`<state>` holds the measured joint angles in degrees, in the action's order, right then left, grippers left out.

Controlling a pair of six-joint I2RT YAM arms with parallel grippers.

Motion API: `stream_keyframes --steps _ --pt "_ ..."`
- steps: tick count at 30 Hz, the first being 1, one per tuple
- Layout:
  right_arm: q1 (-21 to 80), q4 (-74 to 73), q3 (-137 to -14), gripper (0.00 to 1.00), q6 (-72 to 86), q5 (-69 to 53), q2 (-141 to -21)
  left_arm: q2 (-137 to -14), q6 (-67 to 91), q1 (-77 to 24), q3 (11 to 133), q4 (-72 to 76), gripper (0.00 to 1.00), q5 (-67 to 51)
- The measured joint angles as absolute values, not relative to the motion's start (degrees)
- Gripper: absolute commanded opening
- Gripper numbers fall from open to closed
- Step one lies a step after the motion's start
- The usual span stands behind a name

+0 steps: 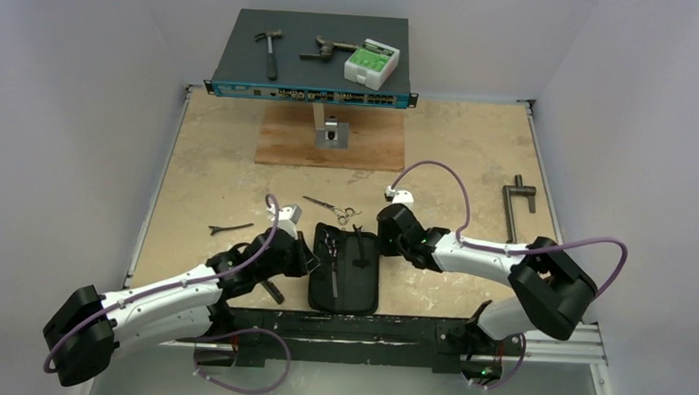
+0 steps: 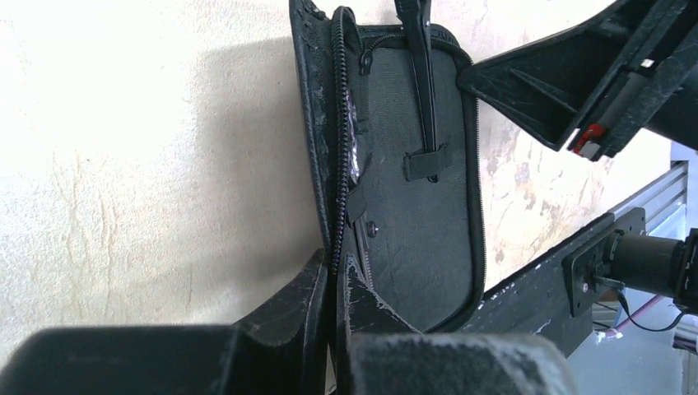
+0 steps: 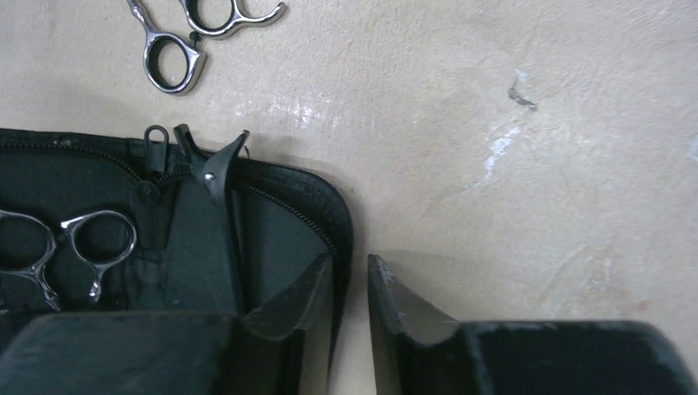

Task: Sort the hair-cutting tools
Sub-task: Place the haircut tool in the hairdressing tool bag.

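An open black zip case point(image 1: 364, 287) lies near the table's front edge, with one pair of silver scissors point(image 1: 330, 243) strapped inside it. A slim black tool point(image 2: 424, 74) sits under a strap beside them. A second pair of scissors point(image 1: 332, 206) lies on the table just behind the case. A thin black hair clip point(image 1: 229, 229) lies further left. My left gripper point(image 2: 336, 267) is shut on the case's left zipper edge point(image 2: 339, 164). My right gripper point(image 3: 350, 259) stands narrowly open astride the case's right rim point(image 3: 342, 222), with bare table showing between the rim and the outer finger.
At the back, a blue-fronted network switch point(image 1: 246, 42) carries a hammer point(image 1: 268, 51), a rusty tool point(image 1: 327, 48) and a white-and-green box point(image 1: 371, 63). A wooden board point(image 1: 282, 141) with a metal stand lies before it. A grey T-shaped bar point(image 1: 516, 205) lies at the right.
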<state>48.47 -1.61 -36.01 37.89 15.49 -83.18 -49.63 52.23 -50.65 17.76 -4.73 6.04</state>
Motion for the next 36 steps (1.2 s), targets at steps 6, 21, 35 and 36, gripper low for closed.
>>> stream_keyframes --steps 6,21,35,36 --pt "48.47 -8.64 -40.34 0.36 37.80 16.75 -80.03 -49.60 51.75 -51.03 20.71 -9.43 0.00 8.49" --pt "48.45 -9.93 -52.40 0.37 35.53 15.86 -87.55 -55.42 53.12 -55.92 28.23 -18.33 0.00 17.26" --pt "51.24 -8.78 -54.52 0.37 33.95 12.95 -94.48 -55.92 53.45 -56.66 28.29 -19.00 0.00 18.92" --pt "51.48 -8.67 -54.68 0.38 33.89 12.84 -94.52 -55.92 53.45 -56.66 28.29 -19.00 0.00 18.92"
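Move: The black hair clip tucked in the tool bag has its middle about 5 cm to the right hand's left, level with it and 2 cm lower. The bag's middle lies 7 cm left and 5 cm back; the bag scissors run about 10 cm left, 4 cm back, and the table scissors lie 10 cm left, 9 cm ahead. For the left hand the clip lies some 10 cm right, 4 cm ahead and 4 cm lower. Left fingers keep pinching the bag's raised left edge, shifting only a centimetre or so while the hand rolls about 10 degrees, its left side rising. The right fingers open wider and come free of the bag's right edge, rise some 7 cm in an arc forward and left, sink back about 5 cm, then go on left, still open, towards the clip, ending roughly 7 cm left of the start. ##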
